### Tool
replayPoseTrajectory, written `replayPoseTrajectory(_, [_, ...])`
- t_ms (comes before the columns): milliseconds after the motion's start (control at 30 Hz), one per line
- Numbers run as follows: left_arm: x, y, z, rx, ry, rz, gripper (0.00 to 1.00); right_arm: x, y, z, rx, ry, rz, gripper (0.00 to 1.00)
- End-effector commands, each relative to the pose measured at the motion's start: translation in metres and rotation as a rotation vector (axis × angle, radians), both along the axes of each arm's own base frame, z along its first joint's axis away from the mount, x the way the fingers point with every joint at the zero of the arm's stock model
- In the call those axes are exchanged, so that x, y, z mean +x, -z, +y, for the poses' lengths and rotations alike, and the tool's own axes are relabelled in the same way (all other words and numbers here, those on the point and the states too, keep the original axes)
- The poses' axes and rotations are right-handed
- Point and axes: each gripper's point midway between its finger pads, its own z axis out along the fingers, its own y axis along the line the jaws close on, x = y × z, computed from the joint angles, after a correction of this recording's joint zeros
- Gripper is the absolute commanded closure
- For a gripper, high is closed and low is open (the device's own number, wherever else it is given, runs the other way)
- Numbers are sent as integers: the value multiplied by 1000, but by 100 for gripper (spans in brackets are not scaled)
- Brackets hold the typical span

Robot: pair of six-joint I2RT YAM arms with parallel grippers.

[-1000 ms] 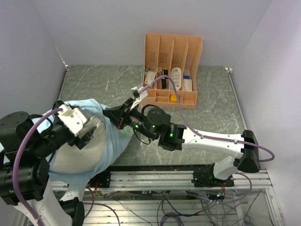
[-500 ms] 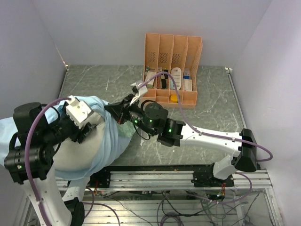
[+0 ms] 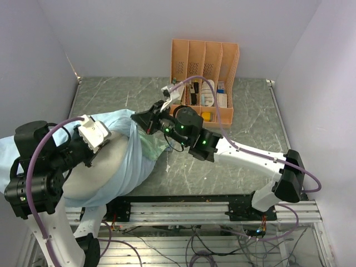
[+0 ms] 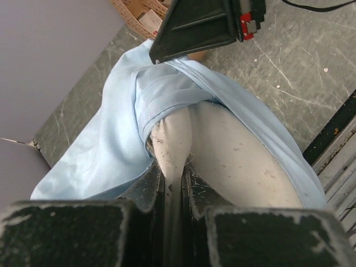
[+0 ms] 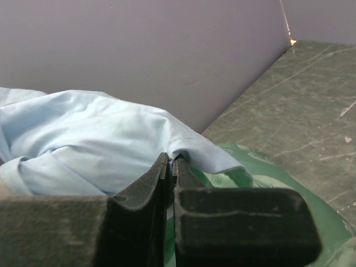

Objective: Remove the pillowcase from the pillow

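Observation:
The pillow [image 3: 97,177] is off-white and lies at the table's near left, partly bared. The light blue pillowcase [image 3: 132,158] wraps its far and right sides, and a mint-green face [image 5: 278,192] shows at the open end. In the left wrist view my left gripper [image 4: 172,173] is shut on a pinched corner of the pillow [image 4: 233,161], just inside the pillowcase's open hem [image 4: 167,105]. My right gripper [image 3: 140,119] is shut on that hem [image 5: 194,147] and holds it lifted beyond the pillow. The right gripper's pads [image 5: 146,186] press together on the cloth.
An orange file rack [image 3: 204,78] with small items stands at the back centre, close behind the right arm's wrist. The grey marbled tabletop [image 3: 245,111] stretches right. Purple walls close in on three sides. A metal rail [image 3: 183,208] runs along the near edge.
My left gripper has closed from wide open onto the pillow's corner. My right gripper has carried the pillowcase hem toward the back, baring more of the pillow.

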Motion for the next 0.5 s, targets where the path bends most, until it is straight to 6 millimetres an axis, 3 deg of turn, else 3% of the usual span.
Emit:
replayPoseTrajectory(0, [-17, 6, -7, -11, 22, 14, 93, 65, 35, -31, -77, 138, 65, 100])
replayPoseTrajectory(133, [-23, 13, -13, -35, 57, 38, 93, 86, 43, -40, -80, 150, 93, 100])
replayPoseTrajectory(233, [-29, 10, -20, -54, 97, 30, 93, 89, 64, -38, -117, 149, 112, 100])
replayPoseTrajectory(467, [-40, -15, -33, -91, 166, -23, 93, 88, 146, -38, -211, 155, 217, 100])
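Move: The left hand pinches the white pillow; its bare bulge centres about 10 cm below that hand, some 3 cm back and 2 cm right. The pillowcase hem in the right fingers stands roughly 10 cm ahead of the left hand, 8 cm right and 2 cm lower. From the right hand, the bulge lies about 13 cm back, 6 cm left and 8 cm lower, while the wooden organizer is some 25 cm ahead, 27 cm right and 33 cm below. Forward first, by about 4 cm and quickly, the right hand pulls its still-pinched pillowcase hem away from the pillow bulge and the left hand, then sinks nearly 5 cm in all, its wrist tilting slightly. The left hand keeps its grip on the pillow, easing back and right about 2 cm with a slight clockwise turn. ##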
